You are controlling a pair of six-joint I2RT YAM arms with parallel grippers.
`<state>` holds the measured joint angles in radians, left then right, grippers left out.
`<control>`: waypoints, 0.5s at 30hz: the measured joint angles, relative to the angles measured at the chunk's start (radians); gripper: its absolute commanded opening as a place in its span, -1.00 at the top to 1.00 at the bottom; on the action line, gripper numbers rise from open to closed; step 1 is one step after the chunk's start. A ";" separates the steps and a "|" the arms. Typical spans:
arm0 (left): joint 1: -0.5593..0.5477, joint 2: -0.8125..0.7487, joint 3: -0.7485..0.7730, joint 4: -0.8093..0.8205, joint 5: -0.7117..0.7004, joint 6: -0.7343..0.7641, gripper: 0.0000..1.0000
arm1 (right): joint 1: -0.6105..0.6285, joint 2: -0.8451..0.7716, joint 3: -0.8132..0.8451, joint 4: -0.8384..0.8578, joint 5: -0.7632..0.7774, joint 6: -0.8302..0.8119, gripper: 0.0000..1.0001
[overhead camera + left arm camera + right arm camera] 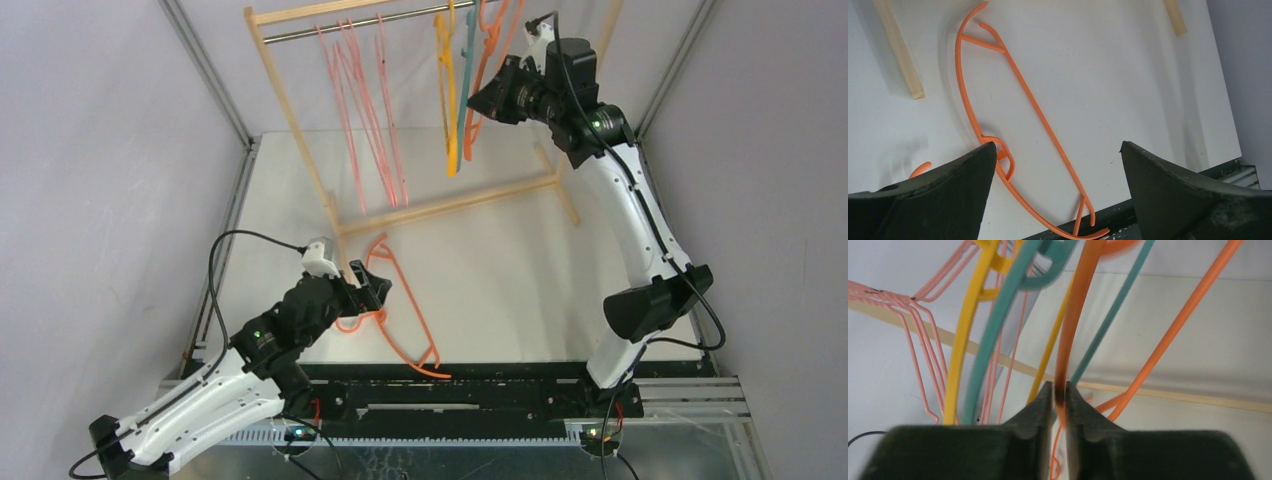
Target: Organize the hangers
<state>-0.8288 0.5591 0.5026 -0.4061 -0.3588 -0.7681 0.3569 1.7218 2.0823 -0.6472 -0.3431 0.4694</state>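
An orange hanger (405,320) lies flat on the white table near the front edge; in the left wrist view this hanger (1038,110) runs diagonally below the jaws. My left gripper (375,285) hovers over its hook end, wide open and empty (1058,150). Up at the rack's rod (350,25), my right gripper (480,100) is pinched on the bar of a hanging orange hanger (1075,315), fingertips (1059,390) close on both sides of it. Beside it hang a teal hanger (993,335), a yellow hanger (965,335) and several pink hangers (365,120).
The wooden-framed rack (300,130) stands across the back of the table, its lower crossbar (450,200) and feet resting on the surface. One wooden foot (898,50) lies just left of the fallen hanger. A black rail (480,390) edges the table's front.
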 measured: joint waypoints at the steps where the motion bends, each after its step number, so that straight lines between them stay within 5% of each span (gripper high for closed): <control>1: 0.000 0.001 0.000 0.000 -0.001 0.000 -0.99 | 0.006 -0.004 -0.003 -0.001 0.010 -0.006 0.23; 10: 0.001 0.072 0.005 0.001 -0.003 0.015 -0.99 | 0.025 -0.142 -0.095 -0.134 0.161 -0.084 -0.44; 15: 0.001 0.131 0.038 0.002 -0.003 0.029 -0.99 | 0.025 -0.310 -0.146 -0.160 0.245 -0.131 -0.55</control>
<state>-0.8280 0.6903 0.5407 -0.4046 -0.3614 -0.7387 0.3820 1.4117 1.9362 -0.8070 -0.0978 0.3386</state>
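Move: Shut in the right hand's fingertips is the near arm of the orange hanger hanging on the rail; the hanger's middle is roughly 8 cm ahead and 5 cm above. The teal hanger hangs about 3 cm to its left and the yellow one 6 cm, level with it, and the pink ones some 16 cm left of the hand, 8 cm ahead and at much its height. From the left hand that hanging orange hanger is roughly 30 cm ahead, 17 cm right and 30 cm up. Opening from nearly shut to about three-quarters wide, the right hand lets go of the orange hanger and draws back about 8 cm and 7 cm to the right, away from the hanging row. It dips a little at first, then rises some 4 cm, the wrist rolling its left side down and turning clockwise about 10 degrees each. ##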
